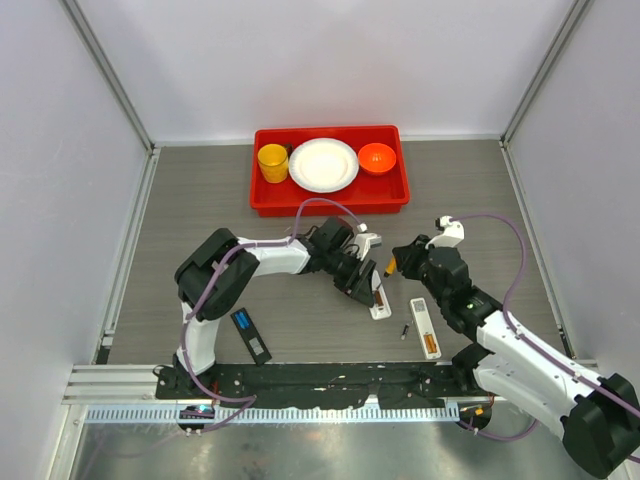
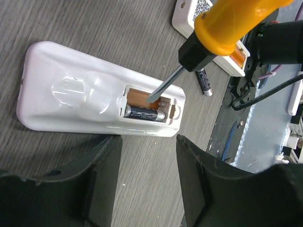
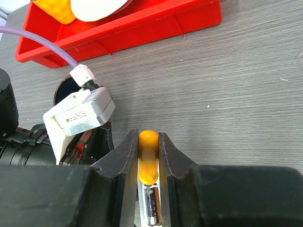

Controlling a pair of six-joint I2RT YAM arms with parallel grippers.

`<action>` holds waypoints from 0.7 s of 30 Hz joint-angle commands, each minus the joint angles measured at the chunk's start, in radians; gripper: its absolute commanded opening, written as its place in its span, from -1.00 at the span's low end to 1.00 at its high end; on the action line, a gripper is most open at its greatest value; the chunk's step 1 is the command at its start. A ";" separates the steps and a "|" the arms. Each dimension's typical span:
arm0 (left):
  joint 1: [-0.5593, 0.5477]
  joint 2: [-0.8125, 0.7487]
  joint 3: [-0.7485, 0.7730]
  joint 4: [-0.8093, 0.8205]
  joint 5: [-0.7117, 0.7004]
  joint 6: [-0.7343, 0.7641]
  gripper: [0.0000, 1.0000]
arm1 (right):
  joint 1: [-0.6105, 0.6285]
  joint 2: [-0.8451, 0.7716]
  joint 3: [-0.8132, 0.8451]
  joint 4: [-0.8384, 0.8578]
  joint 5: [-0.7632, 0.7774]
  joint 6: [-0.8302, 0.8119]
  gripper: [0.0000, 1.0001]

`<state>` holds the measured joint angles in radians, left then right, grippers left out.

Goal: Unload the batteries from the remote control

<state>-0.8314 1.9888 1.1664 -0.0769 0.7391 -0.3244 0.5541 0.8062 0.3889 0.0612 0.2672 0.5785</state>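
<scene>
A white remote control (image 2: 71, 99) lies face down with its battery bay open. One dark grey battery (image 2: 144, 113) sits in the bay's near slot, and the slot beside it shows bare copper. An orange-handled screwdriver (image 2: 236, 21) has its blade tip in that bare slot, and my right gripper (image 3: 148, 135) is shut on its handle (image 3: 148, 161). My left gripper (image 2: 149, 142) is open, its fingertips at the remote's near long edge with table showing between them. From above, the remote (image 1: 380, 303) lies between the left gripper (image 1: 365, 288) and the right gripper (image 1: 398, 262). A loose battery (image 2: 204, 81) lies on the table.
A second white remote (image 1: 425, 328) with an open orange bay lies right of the first, the loose battery (image 1: 406, 330) beside it. A black remote (image 1: 251, 335) lies near the left arm's base. At the back stands a red tray (image 1: 330, 200) with a yellow cup, white plate and orange bowl.
</scene>
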 commanded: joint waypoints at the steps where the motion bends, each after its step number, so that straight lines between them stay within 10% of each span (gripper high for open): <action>1: -0.005 -0.031 -0.002 -0.058 -0.066 0.059 0.07 | -0.002 -0.032 0.027 0.042 0.006 0.012 -0.98; 7: -0.005 -0.074 -0.024 -0.075 -0.150 0.097 -0.03 | -0.002 -0.041 0.019 0.051 0.006 0.020 -0.98; 21: -0.018 -0.021 0.019 -0.136 -0.156 0.130 -0.95 | -0.010 0.071 0.051 0.026 -0.043 0.057 -0.98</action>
<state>-0.8391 1.9541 1.1561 -0.1776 0.5926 -0.2222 0.5522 0.8635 0.3893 0.0673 0.2356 0.6086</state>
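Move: The battery still in the open remote lies about 8 cm back from the right hand, some 5 cm to its left and 11 cm below. The loose battery is roughly 6 cm back and 6 cm to the right of it; the second white remote is some 6 cm back and 10 cm to the right of it. From the left hand, the open remote's middle is about 3 cm ahead, 3 cm to the right and 2 cm lower. Draw the left gripper away from the open remote's left side, about 2 cm left and a bit forward while sinking 1.5 cm, and shut its half-open fingers on nothing. With the right hand, keep hold of the screwdriver, lift it slightly, then lower it about 2 cm with a slight shift left, bringing the tip from over the empty slot down to the remaining battery. ##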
